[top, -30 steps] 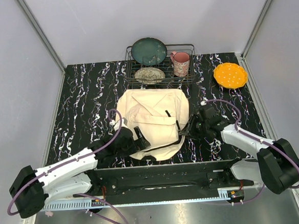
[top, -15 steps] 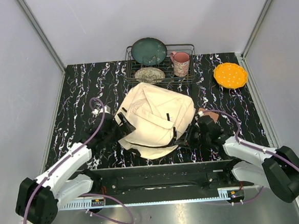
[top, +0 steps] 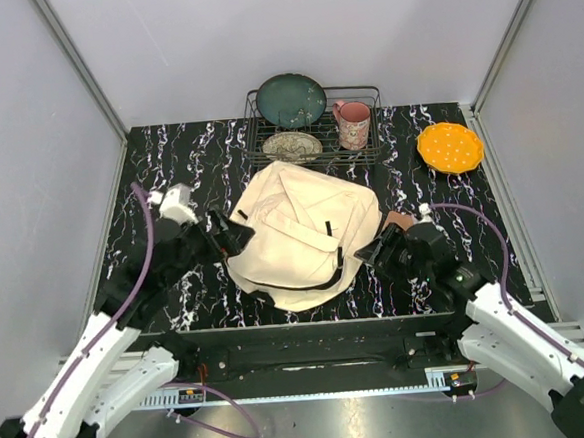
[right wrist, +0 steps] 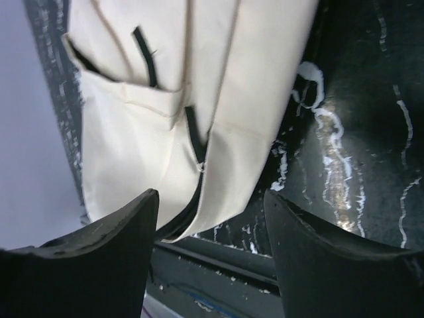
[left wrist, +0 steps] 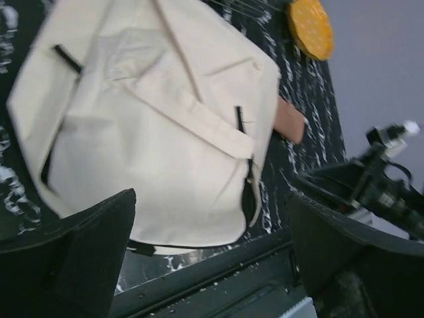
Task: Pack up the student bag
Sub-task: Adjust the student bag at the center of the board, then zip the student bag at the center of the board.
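The student bag [top: 303, 233], a cream canvas backpack with black trim, lies flat in the middle of the marbled table [top: 168, 167]. The left wrist view shows its front flap and pocket [left wrist: 152, 119]. My left gripper [top: 235, 233] hovers at the bag's left edge, open, with nothing between its fingers [left wrist: 79, 258]. My right gripper [top: 372, 248] sits off the bag's right edge, also open. In the right wrist view the bag [right wrist: 192, 86] and its black zip lie beyond the gap [right wrist: 212, 258], untouched. A small brown flat item [top: 400, 218] lies by the bag's right side.
A wire rack [top: 368, 156] at the back holds a green plate [top: 291, 100], a patterned plate [top: 292, 146] and a pink mug [top: 354, 124]. An orange plate [top: 449, 147] lies at the back right. A black rail [top: 310, 333] runs along the near edge.
The right gripper has opened and drawn back from the bag's right edge. The left arm has swung left and lifted away. The bag has rotated slightly and settled flat.
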You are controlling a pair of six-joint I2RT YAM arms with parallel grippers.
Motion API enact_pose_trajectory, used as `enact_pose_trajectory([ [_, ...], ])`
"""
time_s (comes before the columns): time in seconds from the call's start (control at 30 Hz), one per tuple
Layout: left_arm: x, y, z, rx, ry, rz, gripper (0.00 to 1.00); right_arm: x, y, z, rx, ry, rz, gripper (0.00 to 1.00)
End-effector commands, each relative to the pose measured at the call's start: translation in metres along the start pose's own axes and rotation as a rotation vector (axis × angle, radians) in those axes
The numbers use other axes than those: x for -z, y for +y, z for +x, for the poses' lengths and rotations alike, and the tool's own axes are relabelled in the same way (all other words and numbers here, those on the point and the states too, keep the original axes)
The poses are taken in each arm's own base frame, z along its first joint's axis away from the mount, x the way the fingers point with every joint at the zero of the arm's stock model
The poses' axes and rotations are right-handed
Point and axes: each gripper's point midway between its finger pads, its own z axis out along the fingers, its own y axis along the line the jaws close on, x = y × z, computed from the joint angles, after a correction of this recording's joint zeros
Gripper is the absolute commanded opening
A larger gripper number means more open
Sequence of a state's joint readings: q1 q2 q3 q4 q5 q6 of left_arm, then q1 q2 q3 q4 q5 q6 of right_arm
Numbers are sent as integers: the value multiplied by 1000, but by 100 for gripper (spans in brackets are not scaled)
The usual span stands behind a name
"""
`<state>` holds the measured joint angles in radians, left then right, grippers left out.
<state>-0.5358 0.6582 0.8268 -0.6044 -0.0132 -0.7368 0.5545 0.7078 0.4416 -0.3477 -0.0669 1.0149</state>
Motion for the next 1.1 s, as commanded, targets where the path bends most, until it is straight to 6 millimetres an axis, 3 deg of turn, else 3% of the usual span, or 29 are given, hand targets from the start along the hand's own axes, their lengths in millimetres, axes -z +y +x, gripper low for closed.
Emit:
enact_pose_trajectory([
  [0.0, -12, -57, 6, -132, 78, 131, 99, -5, -10, -21, -5, -76, 131, 71],
  [0.03, -30, -67, 21, -158, 135, 119, 99, -9, -15, -21, -19, -72, 169, 71],
  [0.07, -32, -91, 12, -194, 107, 144, 99, -11, -19, -25, -37, -93, 201, 71],
  [0.1, -33, -112, 28, -242, 152, 178, 99, -11, -18, -30, -69, -104, 212, 71],
  [0.13, -53, -113, 47, -284, 213, 126, 99, -14, -19, -30, -80, -102, 222, 71],
  [0.17, -57, -128, 44, -290, 207, 137, 99, -15, -20, -30, -87, -100, 227, 71],
  [0.2, -72, -129, 61, -311, 255, 113, 98, -15, -17, -32, -97, -103, 226, 71],
  [0.27, -84, -136, 70, -315, 281, 111, 96, -14, -21, -34, -121, -111, 248, 71],
  [0.4, -107, -141, 102, -346, 357, 103, 91, -2, -39, -37, -199, -150, 319, 71],
  [0.73, -147, -151, 140, -348, 436, 74, 83, 53, -45, -59, -283, -346, 290, 68],
  [1.0, -167, -132, 171, -369, 519, -19, 68, 65, -36, -64, -257, -360, 256, 67],
  [1.07, -170, -132, 170, -368, 518, -43, 66, 64, -33, -63, -253, -351, 253, 67],
])
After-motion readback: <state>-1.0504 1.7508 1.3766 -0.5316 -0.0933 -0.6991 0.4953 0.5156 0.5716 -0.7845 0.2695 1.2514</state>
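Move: Across to the left hand's right, about 22 cm off, 2 cm ahead and some 19 cm lower, is the zipper pull near the student bag's right edge. The bag's middle lies roughly 9 cm ahead of that hand, 16 cm to its right and 19 cm below. The tan wallet is about 9 cm ahead, 38 cm right and 22 cm below. From the right hand, the pull is some 3 cm ahead, 7 cm left and 7 cm below. Swinging across above the bag, the left hand travels about 24 cm right, first nearly level, then sinking to 12 cm lower, towards the zipper pull; it yaws clockwise and tips down while its fingers narrow from wide open to about two-thirds. Meanwhile the right hand dips forward, then rises and backs off about 8 cm right, away from the bag, yawing clockwise, fingers still parted. ##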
